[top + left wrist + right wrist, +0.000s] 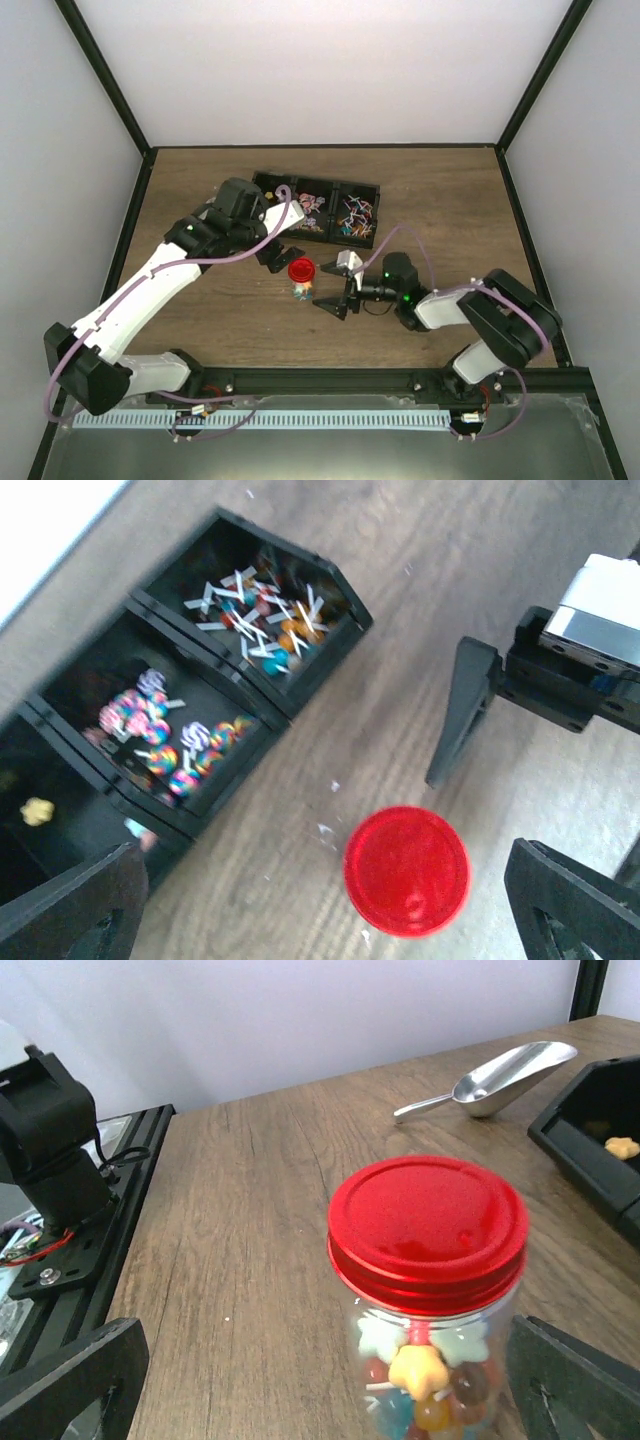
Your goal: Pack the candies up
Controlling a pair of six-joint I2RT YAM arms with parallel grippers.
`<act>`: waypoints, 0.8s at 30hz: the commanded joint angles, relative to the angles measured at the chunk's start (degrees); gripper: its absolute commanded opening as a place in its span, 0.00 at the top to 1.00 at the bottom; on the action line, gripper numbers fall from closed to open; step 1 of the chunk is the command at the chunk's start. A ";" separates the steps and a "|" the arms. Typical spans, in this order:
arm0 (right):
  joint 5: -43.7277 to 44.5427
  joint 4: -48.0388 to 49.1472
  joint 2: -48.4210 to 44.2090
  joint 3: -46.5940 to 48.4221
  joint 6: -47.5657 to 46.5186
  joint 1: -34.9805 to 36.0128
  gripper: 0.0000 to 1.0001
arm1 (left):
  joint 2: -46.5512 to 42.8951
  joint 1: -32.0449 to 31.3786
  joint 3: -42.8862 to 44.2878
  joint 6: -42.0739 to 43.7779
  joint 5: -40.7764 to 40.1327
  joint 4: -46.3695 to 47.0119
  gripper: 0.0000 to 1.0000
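A clear jar with a round red lid (pixel 301 269) stands on the wooden table, and the lid is on it. Mixed candies (pixel 420 1380) fill the jar. More candies (pixel 262 620) lie in the black compartment tray (pixel 262 181). My left gripper (pixel 283 256) hovers open above the jar, and in its own view its gripper (pixel 320 920) straddles the red lid (pixel 406 870) from overhead without touching it. My right gripper (pixel 338 290) is open just right of the jar. In the right wrist view the right gripper (pixel 325 1390) has the jar (pixel 428 1228) between its spread fingers, apart from both.
A silvery metal scoop (pixel 500 1078) lies on the table beyond the jar. The black tray's corner (pixel 590 1155) holds one yellow candy (pixel 622 1146). The black frame rail (pixel 330 380) runs along the near edge. Paper crumbs (pixel 328 828) dot the wood near the jar.
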 commanded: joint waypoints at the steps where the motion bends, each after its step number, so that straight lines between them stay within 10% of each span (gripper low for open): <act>1: 6.44 17.59 6.79 -1.79 1.99 2.95 0.00 | 1.99 0.04 2.43 0.80 3.15 -7.68 0.00; 24: 16.61 39.19 34.21 5.34 -2.51 5.80 0.02 | 8.11 0.09 3.00 -1.55 3.77 -12.80 0.00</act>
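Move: The closed candy jar stands just past the open right gripper, about 4 cm ahead, 6 cm to its left, its middle some 5 cm below. Beyond the jar, the candy tray's middle is roughly 22 cm farther out and 3 cm to the right of it; the scoop lies some 21 cm farther out and 25 cm to the left of it. From the left gripper the jar is about 2 cm back, level sideways, its middle some 16 cm below. Sink the wide-open right gripper about 6 cm beside the candy jar while easing it forward and left, some 4 and 3 cm, turning it roughly 10 degrees clockwise so its two fingers come to the jar's sides below the red lid. Meanwhile lower the left gripper about 5 cm and slightly back towards the lid, still open, tipping its fingers more steeply down. ##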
